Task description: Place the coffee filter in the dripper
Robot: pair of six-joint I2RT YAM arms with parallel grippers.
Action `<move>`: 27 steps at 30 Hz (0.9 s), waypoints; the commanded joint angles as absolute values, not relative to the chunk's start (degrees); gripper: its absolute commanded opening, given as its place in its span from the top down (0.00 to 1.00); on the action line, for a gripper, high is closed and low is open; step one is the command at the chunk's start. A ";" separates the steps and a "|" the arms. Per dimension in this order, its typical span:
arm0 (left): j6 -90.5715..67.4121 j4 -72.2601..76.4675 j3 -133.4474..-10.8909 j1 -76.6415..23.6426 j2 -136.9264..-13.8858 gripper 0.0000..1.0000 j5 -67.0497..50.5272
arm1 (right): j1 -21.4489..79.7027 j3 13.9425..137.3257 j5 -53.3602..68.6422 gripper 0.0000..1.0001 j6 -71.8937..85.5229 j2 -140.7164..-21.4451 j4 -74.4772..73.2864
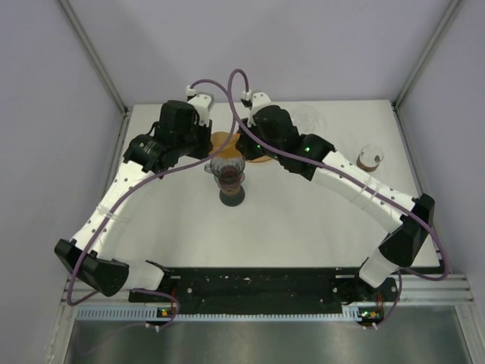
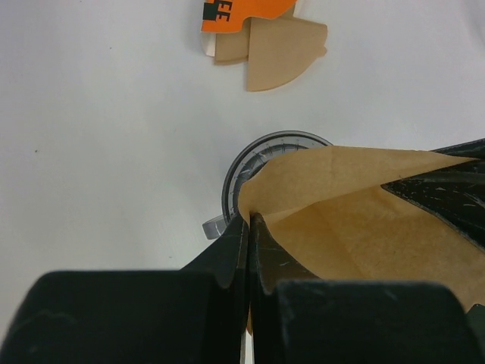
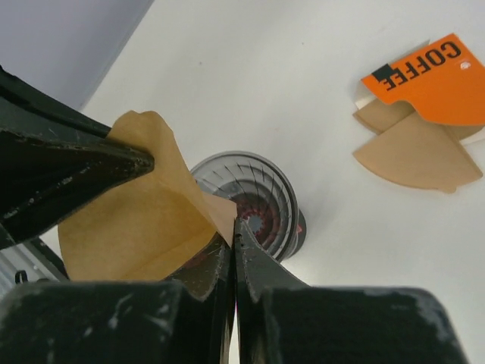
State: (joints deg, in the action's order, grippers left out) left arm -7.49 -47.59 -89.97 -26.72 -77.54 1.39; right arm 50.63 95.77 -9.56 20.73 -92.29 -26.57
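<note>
A brown paper coffee filter (image 2: 364,212) hangs spread open between both grippers, just above the grey ribbed dripper (image 3: 261,197). My left gripper (image 2: 251,220) is shut on one edge of the filter. At the opposite edge my right gripper (image 3: 233,227) is shut on a corner of the filter (image 3: 136,220). In the top view the dripper (image 1: 228,173) stands on a dark base at mid-table, with both wrists meeting over its far side. The filter covers part of the dripper's rim (image 2: 242,171) in the left wrist view.
An orange coffee filter pack (image 3: 428,80) lies on the white table beyond the dripper, with loose brown filters (image 3: 413,155) fanned out from it. A small brown and white cup (image 1: 370,157) stands at the right. A clear glass item (image 1: 311,117) sits near the back.
</note>
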 commanded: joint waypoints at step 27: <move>-3.61 -42.63 -81.48 -24.96 -78.75 1.00 -9.05 | 46.15 100.99 -2.11 0.70 14.24 -97.21 -30.94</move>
State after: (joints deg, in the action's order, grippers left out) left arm -4.80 -46.15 -82.17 -25.15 -78.43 -6.76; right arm 47.42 100.92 -2.26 15.46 -98.39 -34.59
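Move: Below the coffee filter that both hands already pinch stands the dripper: from the left hand its middle is about 2 cm ahead, 4 cm to the right and 12 cm down; from the right hand about 2 cm ahead, 4 cm to the left and 12 cm down. The carafe is straight under it, its middle some 10 cm lower. The coffee packet with spare filters lies flat on the table, about 20 cm beyond the dripper and 8 cm to its right. Lowering the coffee filter together towards the dripper's mouth, the left hand sinks about 5 cm, drawing slightly back and tipping its fingers a little further down, and keeps its pinch on the paper. The right goes down about 4 cm, then stays at that height while its fingers open about a third of the way and release their pinch, their tips still right by the paper. ##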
